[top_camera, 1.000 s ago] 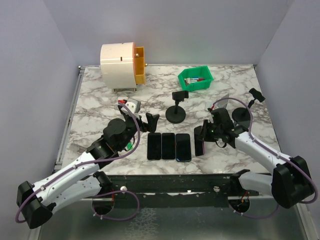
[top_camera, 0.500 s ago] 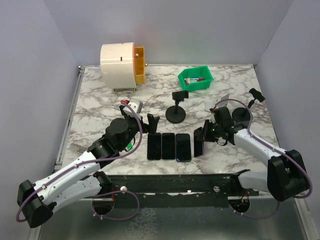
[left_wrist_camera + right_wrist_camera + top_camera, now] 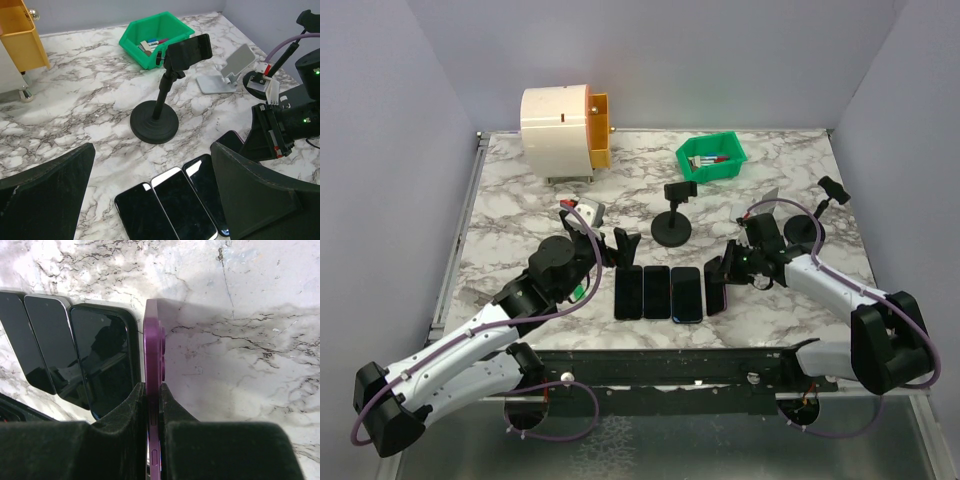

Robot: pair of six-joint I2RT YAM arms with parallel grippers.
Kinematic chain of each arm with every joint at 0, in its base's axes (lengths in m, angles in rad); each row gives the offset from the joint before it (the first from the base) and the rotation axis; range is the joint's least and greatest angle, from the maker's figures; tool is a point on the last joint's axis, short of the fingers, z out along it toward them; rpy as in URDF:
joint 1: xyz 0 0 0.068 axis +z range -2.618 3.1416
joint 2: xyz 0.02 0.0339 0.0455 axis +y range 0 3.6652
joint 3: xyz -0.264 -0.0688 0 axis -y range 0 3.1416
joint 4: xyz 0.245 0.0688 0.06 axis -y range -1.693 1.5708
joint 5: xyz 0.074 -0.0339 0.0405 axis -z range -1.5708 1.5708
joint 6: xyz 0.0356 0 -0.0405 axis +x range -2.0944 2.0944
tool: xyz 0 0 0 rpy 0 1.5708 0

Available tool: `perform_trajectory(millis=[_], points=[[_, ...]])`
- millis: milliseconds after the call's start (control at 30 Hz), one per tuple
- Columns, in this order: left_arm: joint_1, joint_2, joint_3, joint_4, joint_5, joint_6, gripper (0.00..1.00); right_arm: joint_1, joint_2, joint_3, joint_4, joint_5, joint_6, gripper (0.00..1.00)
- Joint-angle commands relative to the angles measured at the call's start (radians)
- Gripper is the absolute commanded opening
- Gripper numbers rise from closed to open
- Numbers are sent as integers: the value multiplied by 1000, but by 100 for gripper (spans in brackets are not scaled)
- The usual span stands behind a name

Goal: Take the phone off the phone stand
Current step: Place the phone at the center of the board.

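Note:
A purple phone stands on its long edge, with my right gripper shut on it, one pad on each face. In the top view this phone is just right of a row of three dark phones lying flat near the table's front edge. A black phone stand with a round base is behind the row, its clamp holding nothing. My left gripper hangs open over the near end of the row, its fingers well apart and touching nothing.
A green bin with small items sits at the back. At the back left is a white and orange unit. A pale folding stand and another black stand are behind my right arm.
My right gripper has moved down a little with the purple phone. The left arm has crept slightly forward.

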Motion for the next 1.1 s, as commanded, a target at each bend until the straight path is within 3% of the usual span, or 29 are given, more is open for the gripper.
perform_trajectory(millis=[0, 500, 1067], points=[[1, -17, 24, -14, 23, -3, 99, 1, 45, -27, -67, 64, -14, 3], [3, -27, 26, -21, 27, -8, 99, 0, 60, -27, -78, 99, 2, 27], [4, -33, 28, -24, 35, -11, 99, 0, 62, -29, -83, 152, 23, 39]])
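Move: The right hand already grips the phone by its upper long edge, the phone standing steeply on its other edge. The spot where it is to lie is just under the hand: about 3 cm back, 2 cm left, 5 cm below. The last phone of the row lies some 10 cm left and 4 cm back; the black stand's base is 14 cm ahead, 14 cm left. From the left hand the spot is about 28 cm right, 4 cm back and far below. The right hand's fingers loosen their pinch on the phone's raised edge and open to a bit over a third, still straddling that edge. As they open, the hand sinks and edges right, away from the row, about 2 cm altogether, with hardly any turn of the wrist, letting the phone lean over to the right with its screen turning up. ##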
